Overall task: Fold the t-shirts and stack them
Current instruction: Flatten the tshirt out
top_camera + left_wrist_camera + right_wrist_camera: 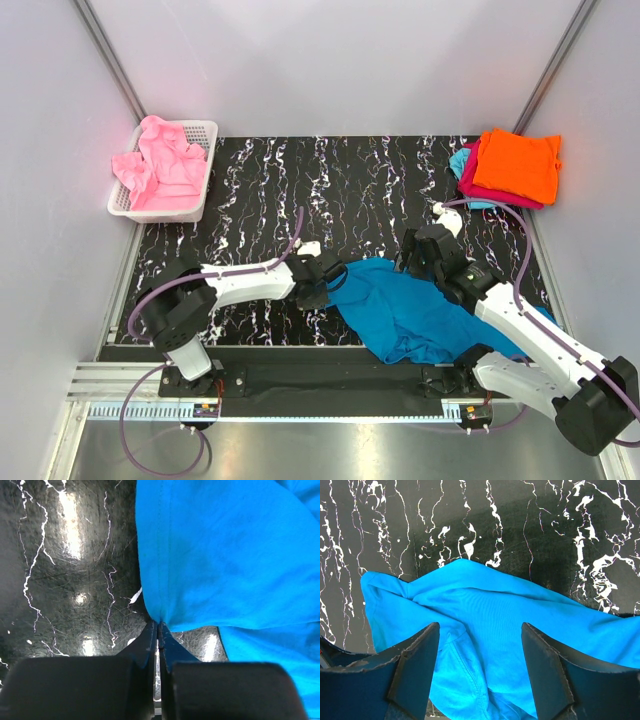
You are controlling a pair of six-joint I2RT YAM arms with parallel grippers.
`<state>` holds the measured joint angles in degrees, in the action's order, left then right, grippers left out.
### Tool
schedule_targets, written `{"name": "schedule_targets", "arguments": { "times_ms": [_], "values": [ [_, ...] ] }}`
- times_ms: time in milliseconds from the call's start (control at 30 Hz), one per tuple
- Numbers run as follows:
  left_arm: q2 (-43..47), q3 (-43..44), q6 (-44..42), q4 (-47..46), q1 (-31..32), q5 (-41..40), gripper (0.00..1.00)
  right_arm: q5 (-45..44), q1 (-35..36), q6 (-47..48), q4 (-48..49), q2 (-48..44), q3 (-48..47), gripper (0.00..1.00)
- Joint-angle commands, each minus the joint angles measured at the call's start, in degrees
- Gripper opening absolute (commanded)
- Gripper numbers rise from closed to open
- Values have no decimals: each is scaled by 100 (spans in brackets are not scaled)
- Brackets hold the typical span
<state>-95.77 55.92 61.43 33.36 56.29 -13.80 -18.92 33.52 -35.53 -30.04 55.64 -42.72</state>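
Observation:
A teal-blue t-shirt (420, 315) lies crumpled on the black marbled table (300, 190), near the front between the two arms. My left gripper (325, 282) is shut on its left edge; in the left wrist view the cloth (225, 555) bunches into the closed tips (157, 626). Over the shirt's upper right part hovers my right gripper (412, 258), open, with the teal cloth (485, 610) showing between its spread fingers (420, 650). At the back right an orange t-shirt (517, 165) tops a stack, with a magenta one (480, 187) and a light cyan one (460, 163) beneath.
A white mesh basket (203, 200) at the back left holds crumpled pink t-shirts (165, 165). Grey walls close in both sides and the back. A metal rail (300, 410) runs along the near edge behind the arm bases.

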Motion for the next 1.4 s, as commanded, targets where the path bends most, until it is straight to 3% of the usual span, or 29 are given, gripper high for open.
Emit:
{"name": "schedule_targets", "arguments": {
  "times_ms": [0,167,300,467,700,933,1367],
  "values": [
    [-47,209,-69,29,-30,-219,0,-112,-38,-51,-2,-18,-52,73],
    [365,480,-297,581,-241,-807,0,-165,-38,-7,-28,-44,-52,73],
    [927,841,-719,1005,-837,-1448,0,-226,-38,37,-45,8,-70,73],
    [1507,1341,-1448,1172,-1629,-1608,0,-288,-38,99,-54,114,-131,73],
    [1517,1782,-2073,1287,-2482,-1687,0,-411,-73,239,-63,438,-272,74],
    [1578,1615,-2197,1295,-2878,-1687,0,-446,-327,406,-46,1133,-421,76],
    [2641,360,-2004,1339,-3151,-1178,0,932,-856,899,438,2654,-843,73]
  ]
}}
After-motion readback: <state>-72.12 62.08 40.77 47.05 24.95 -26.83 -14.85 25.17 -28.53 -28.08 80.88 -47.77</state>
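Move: The left hand already pinches the blue t-shirt's left corner at the table; open table for it lies about 10 cm ahead and 19 cm left. From this hand, the basket stands some 28 cm ahead and 35 cm left, the shirt's middle 23 cm right and 3 cm back. The shirt's far edge is about 13 cm below the right hand, 2 cm ahead and 2 cm left; the folded stack sits roughly 22 cm ahead, 20 cm right and 10 cm lower. Left hand keeps the corner pinched, swinging about 20 cm left, up and forward; open right sinks towards the shirt. ##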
